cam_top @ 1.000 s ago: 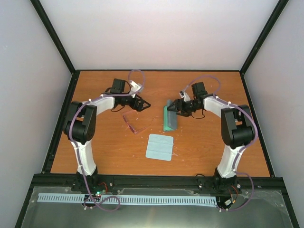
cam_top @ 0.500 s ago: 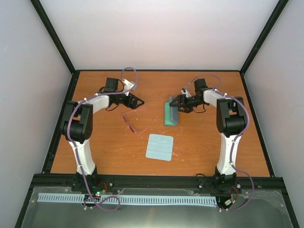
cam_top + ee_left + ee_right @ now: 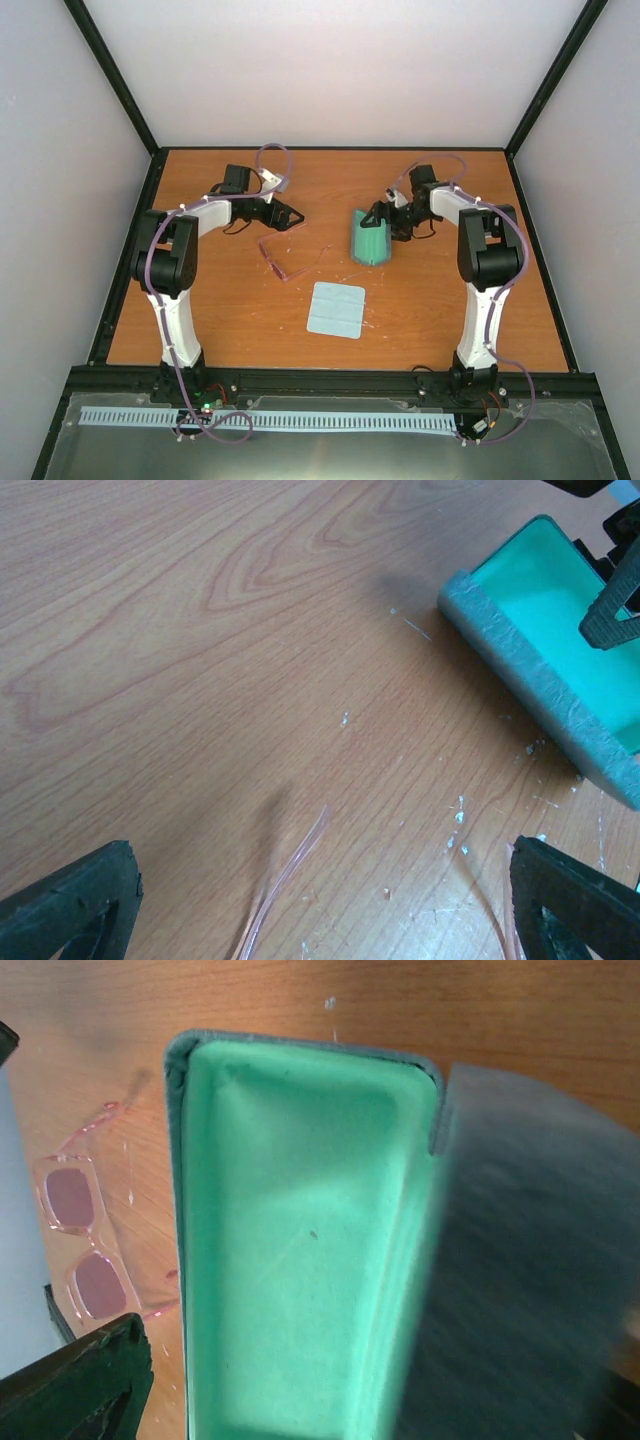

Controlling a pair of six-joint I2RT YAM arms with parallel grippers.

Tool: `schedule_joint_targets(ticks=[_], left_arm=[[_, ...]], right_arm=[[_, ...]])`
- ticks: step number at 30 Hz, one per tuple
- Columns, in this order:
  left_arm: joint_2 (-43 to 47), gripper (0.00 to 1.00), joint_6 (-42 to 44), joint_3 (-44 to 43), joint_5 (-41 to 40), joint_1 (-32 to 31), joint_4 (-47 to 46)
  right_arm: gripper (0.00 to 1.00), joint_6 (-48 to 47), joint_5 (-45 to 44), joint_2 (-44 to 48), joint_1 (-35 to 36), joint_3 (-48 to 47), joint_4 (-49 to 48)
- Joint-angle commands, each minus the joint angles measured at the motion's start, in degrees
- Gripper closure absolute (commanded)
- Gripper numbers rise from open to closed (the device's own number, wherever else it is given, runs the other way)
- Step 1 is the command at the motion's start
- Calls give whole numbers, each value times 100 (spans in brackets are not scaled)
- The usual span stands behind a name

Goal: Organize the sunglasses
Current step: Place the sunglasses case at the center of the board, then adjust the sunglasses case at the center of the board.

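The sunglasses (image 3: pixel 285 261), with a thin pink frame, lie unfolded on the table left of centre. They also show in the right wrist view (image 3: pixel 84 1249). One pink arm (image 3: pixel 288 872) lies between my left fingers. My left gripper (image 3: pixel 287 215) (image 3: pixel 320 920) is open just behind the sunglasses and holds nothing. The grey-blue case (image 3: pixel 372 241) lies open with its green lining up (image 3: pixel 300 1240) (image 3: pixel 540 670). My right gripper (image 3: pixel 390 222) (image 3: pixel 340 1400) is open at the case, with one finger inside it against the raised lid (image 3: pixel 520 1260).
A pale blue square cloth (image 3: pixel 336 309) lies flat nearer the front, in front of the sunglasses and case. Black frame posts and pale walls close in the wooden table (image 3: pixel 200 320) on three sides.
The case has gone from standing nearly shut on its edge to lying open, green lining up. My right gripper moved with the lid. My left gripper drew back a little, then stayed.
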State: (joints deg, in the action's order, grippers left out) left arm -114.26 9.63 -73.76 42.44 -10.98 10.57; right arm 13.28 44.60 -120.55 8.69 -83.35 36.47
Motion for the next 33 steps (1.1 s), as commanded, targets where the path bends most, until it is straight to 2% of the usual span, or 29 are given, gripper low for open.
schedule_joint_targets(ticks=[1,3,9,13,18,20,26,33], left_arm=[[-61,1,100,-191,132,-9,64],[-59,0,92,-171,150,-10,39],[-114,0,72,-155,229,-11,24],[-90,0,78,-114,223,-13,-1],[-69,0,82,-62,221,-9,-20],[-70,0,83,-45,214,-14,-33],[-88,1,81,-16,221,-10,-46],[-41,0,175,-141,210,-9,56]], right_arm=[[9,-64,-501,537,31,112,341],[12,-86,-682,673,74,203,443],[30,-142,-1156,743,253,418,701],[37,-161,-1518,709,414,451,876],[62,-124,-1918,697,475,422,1028],[68,-122,-2107,728,476,373,1125],[95,-202,-2795,713,686,57,1580],[97,-762,-3844,768,959,-908,1817]])
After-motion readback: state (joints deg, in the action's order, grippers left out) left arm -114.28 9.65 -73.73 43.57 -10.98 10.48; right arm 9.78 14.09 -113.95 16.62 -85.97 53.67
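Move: The open sunglasses case lies with its middle about 4 cm back from the right hand, level with it sideways and some 3 cm below, its dark lid standing up along the right side. From that hand the sunglasses are roughly 8 cm back and 15 cm left, the pale cloth some 22 cm back and 6 cm left, both about 5 cm below. From the left hand the case is about 14 cm right, 6 cm back and 6 cm below. Drawing back about 5 cm and some 3 cm to the right, the right hand first rises slightly, then sinks beside the case's raised lid while its fingers tip down some 30 degrees. The wide-open fingers close and pinch the lid by its edge, then the hand lifts about 2 cm, easing forward a little. ##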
